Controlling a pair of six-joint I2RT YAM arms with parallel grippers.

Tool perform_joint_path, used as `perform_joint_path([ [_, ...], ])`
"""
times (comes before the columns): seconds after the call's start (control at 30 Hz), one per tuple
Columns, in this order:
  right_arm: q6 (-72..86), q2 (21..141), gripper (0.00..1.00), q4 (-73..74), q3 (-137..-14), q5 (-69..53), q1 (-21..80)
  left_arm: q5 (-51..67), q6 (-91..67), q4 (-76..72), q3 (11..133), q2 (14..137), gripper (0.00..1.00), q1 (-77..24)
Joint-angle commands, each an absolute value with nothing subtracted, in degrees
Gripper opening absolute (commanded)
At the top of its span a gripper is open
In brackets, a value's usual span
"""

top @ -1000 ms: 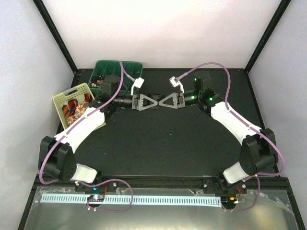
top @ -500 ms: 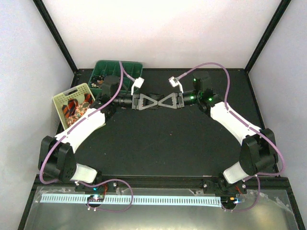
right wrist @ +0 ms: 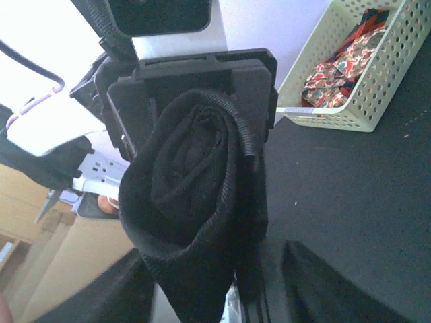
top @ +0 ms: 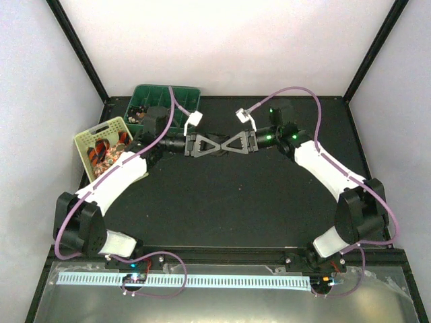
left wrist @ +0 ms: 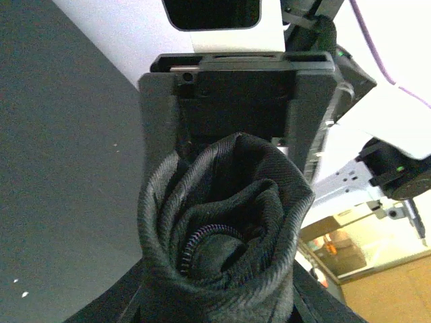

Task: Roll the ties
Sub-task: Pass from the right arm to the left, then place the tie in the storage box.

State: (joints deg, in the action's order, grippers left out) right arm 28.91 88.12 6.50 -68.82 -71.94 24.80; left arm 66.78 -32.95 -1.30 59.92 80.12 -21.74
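Note:
My two grippers meet tip to tip above the back middle of the table, the left gripper (top: 213, 144) pointing right and the right gripper (top: 226, 143) pointing left. Between them sits a very dark tie, wound into a tight roll (left wrist: 222, 229). In the left wrist view the left gripper (left wrist: 215, 299) is shut on the roll, end-on, with the right gripper's dark body (left wrist: 236, 87) just behind. In the right wrist view the same roll (right wrist: 192, 202) stands between the right gripper's (right wrist: 215, 289) fingers, which are open, with a gap at the right finger (right wrist: 316, 282).
A cream perforated basket (top: 89, 136) at the left holds orange-striped and floral ties (right wrist: 337, 64). Behind it stands the green tray (top: 176, 94) against the back edge. Purple cables loop over both arms. The enclosure walls close in on the left, right and back.
The two grippers have pushed a little closer together, their tips now overlapping. The left jaws have closed in on the roll and the right jaws have spread apart.

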Motion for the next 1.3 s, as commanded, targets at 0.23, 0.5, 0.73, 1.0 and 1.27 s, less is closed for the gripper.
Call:
perform_joint_path([
  [0.23, 10.03, 86.93, 1.00, 25.10, -72.86, -66.79, 22.56, 60.88, 6.20, 30.64, 72.13, 81.57, 0.02, -11.65],
  [0.5, 0.36, 87.19, 1.00, 35.72, -72.74, -62.76, 17.32, 38.10, 43.29, 52.30, 96.17, 96.57, 0.02, -6.56],
  [0.73, -2.84, 86.03, 1.00, 38.76, -70.54, -60.44, 13.56, 22.77, 65.48, 54.37, 113.77, 110.12, 0.02, -4.27],
  [1.0, -2.89, 83.99, 1.00, 37.97, -67.28, -59.15, 12.63, 15.15, 80.79, 51.45, 118.81, 119.93, 0.02, -4.03],
  [1.27, -3.02, 82.90, 1.00, 37.82, -65.33, -58.57, 11.96, 11.85, 87.69, 48.96, 121.28, 126.75, 0.01, -4.12],
])
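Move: The left hand already grips the black rolled tie. The green compartment bin is about 27 cm ahead, 23 cm to the left and 26 cm below; the yellow basket is some 8 cm ahead, 40 cm left and 25 cm below. The right hand, its fingers already partly open around the same roll, has the tie level with its fingertips, about 2 cm to its left. Leftward at first, then mainly forward, the left hand carries the gripped tie some 27 cm out and 20 cm left to over the green bin, sinking 14 cm late on as its fingers swing from pointing right to steeply down. The right hand opens wide, freeing the tie, and withdraws about 9 cm right and 7 cm down. ##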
